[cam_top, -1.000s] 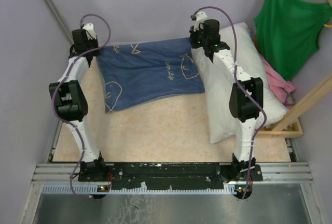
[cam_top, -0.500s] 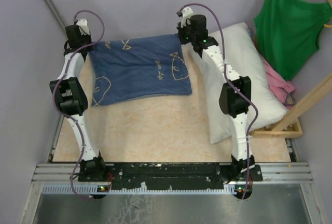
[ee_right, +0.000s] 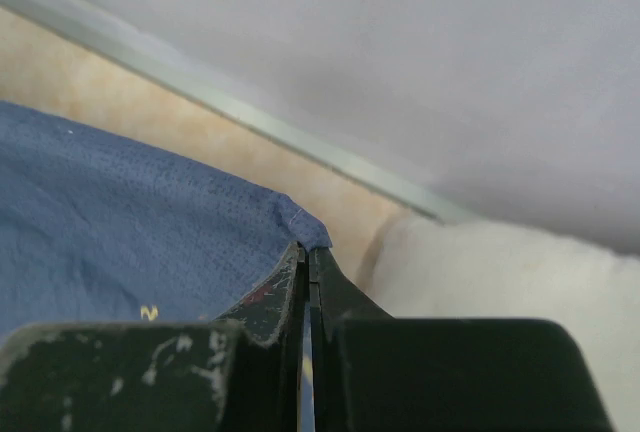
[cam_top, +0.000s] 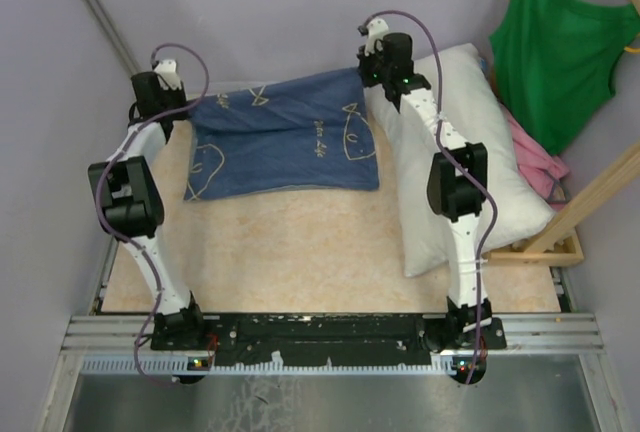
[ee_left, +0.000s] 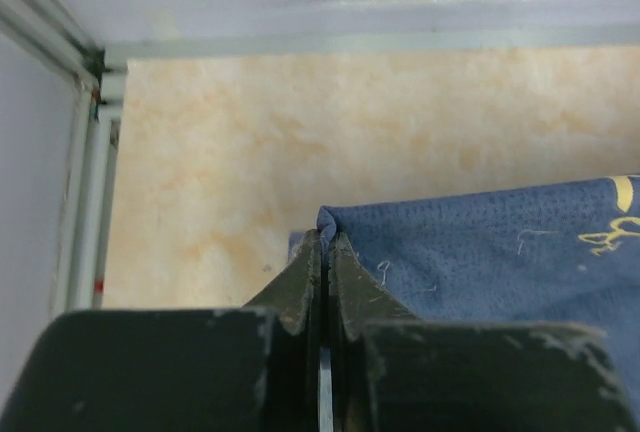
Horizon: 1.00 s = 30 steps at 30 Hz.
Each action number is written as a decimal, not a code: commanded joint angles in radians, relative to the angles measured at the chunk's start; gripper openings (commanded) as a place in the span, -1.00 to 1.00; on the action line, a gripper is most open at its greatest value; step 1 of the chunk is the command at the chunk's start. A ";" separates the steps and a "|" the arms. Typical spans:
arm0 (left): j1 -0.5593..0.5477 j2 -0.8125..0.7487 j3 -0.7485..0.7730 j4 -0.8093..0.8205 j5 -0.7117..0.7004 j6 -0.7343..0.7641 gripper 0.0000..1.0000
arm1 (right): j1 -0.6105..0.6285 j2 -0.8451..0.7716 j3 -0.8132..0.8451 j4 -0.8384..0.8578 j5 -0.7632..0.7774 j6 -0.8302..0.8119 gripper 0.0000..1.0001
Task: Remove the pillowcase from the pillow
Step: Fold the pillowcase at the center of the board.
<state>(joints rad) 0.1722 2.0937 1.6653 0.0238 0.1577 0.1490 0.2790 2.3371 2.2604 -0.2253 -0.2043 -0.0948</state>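
The denim-blue pillowcase point(cam_top: 282, 140), with pale line marks, is stretched out over the far half of the table, off the pillow. My left gripper point(ee_left: 326, 242) is shut on its far left corner point(ee_left: 335, 220). The far right corner point(ee_right: 300, 224) is pinched in my right gripper point(ee_right: 308, 250), also shut. The plump white pillow point(cam_top: 510, 177) lies lengthwise along the right side, partly under the right arm, and shows as a white bulge point(ee_right: 500, 272) just right of the right jaws. In the top view the left gripper point(cam_top: 170, 104) and right gripper point(cam_top: 372, 74) hold the cloth's two back corners.
A green tank top point(cam_top: 555, 47) hangs at the back right above a pink garment point(cam_top: 535, 157) and a wooden frame point(cam_top: 575, 242). Grey walls close the back and both sides. A metal rail point(ee_left: 85, 192) runs along the table's left edge.
Both grippers, still holding the corners, have shifted the pillowcase: it swung left and back half a second ago, and now sits a little to the right again, spread flatter.
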 commanded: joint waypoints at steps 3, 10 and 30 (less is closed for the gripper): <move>0.011 -0.197 -0.220 0.167 -0.026 -0.060 -1.00 | -0.011 -0.239 -0.329 0.161 -0.010 -0.006 -1.00; 0.008 -0.353 -0.424 0.180 -0.015 -0.143 -1.00 | -0.029 -0.436 -0.660 0.245 0.008 0.107 -1.00; -0.013 -0.475 -0.888 0.099 -0.126 -0.562 -1.00 | -0.028 -0.586 -1.263 0.363 -0.041 0.535 -0.96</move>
<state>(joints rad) 0.1574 1.6493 0.8383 0.0795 0.0051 -0.3614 0.2646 1.7390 1.0008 0.1036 -0.2516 0.3481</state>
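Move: The left hand grips one far corner of the pillowcase. The near left corner it is being taken to lies about 26 cm back, 1 cm left and 14 cm below; the board's far left corner is 4 cm ahead, 9 cm left and as far below. The right hand grips the other far corner, with the near right corner some 28 cm back, 4 cm to its right and 20 cm lower. The pillow's middle lies 21 cm back, 24 cm right and 14 cm below that hand. Back towards the bases by some 20 cm and down, both hands swing the pinched far edge of the pillowcase over its lower layer towards the near edge. The left stays level at first, then sinks; the right drops, rises slightly and drops again, about 15 cm in all. Both wrists tip down late, the left also turning counter-clockwise, grips kept shut. ##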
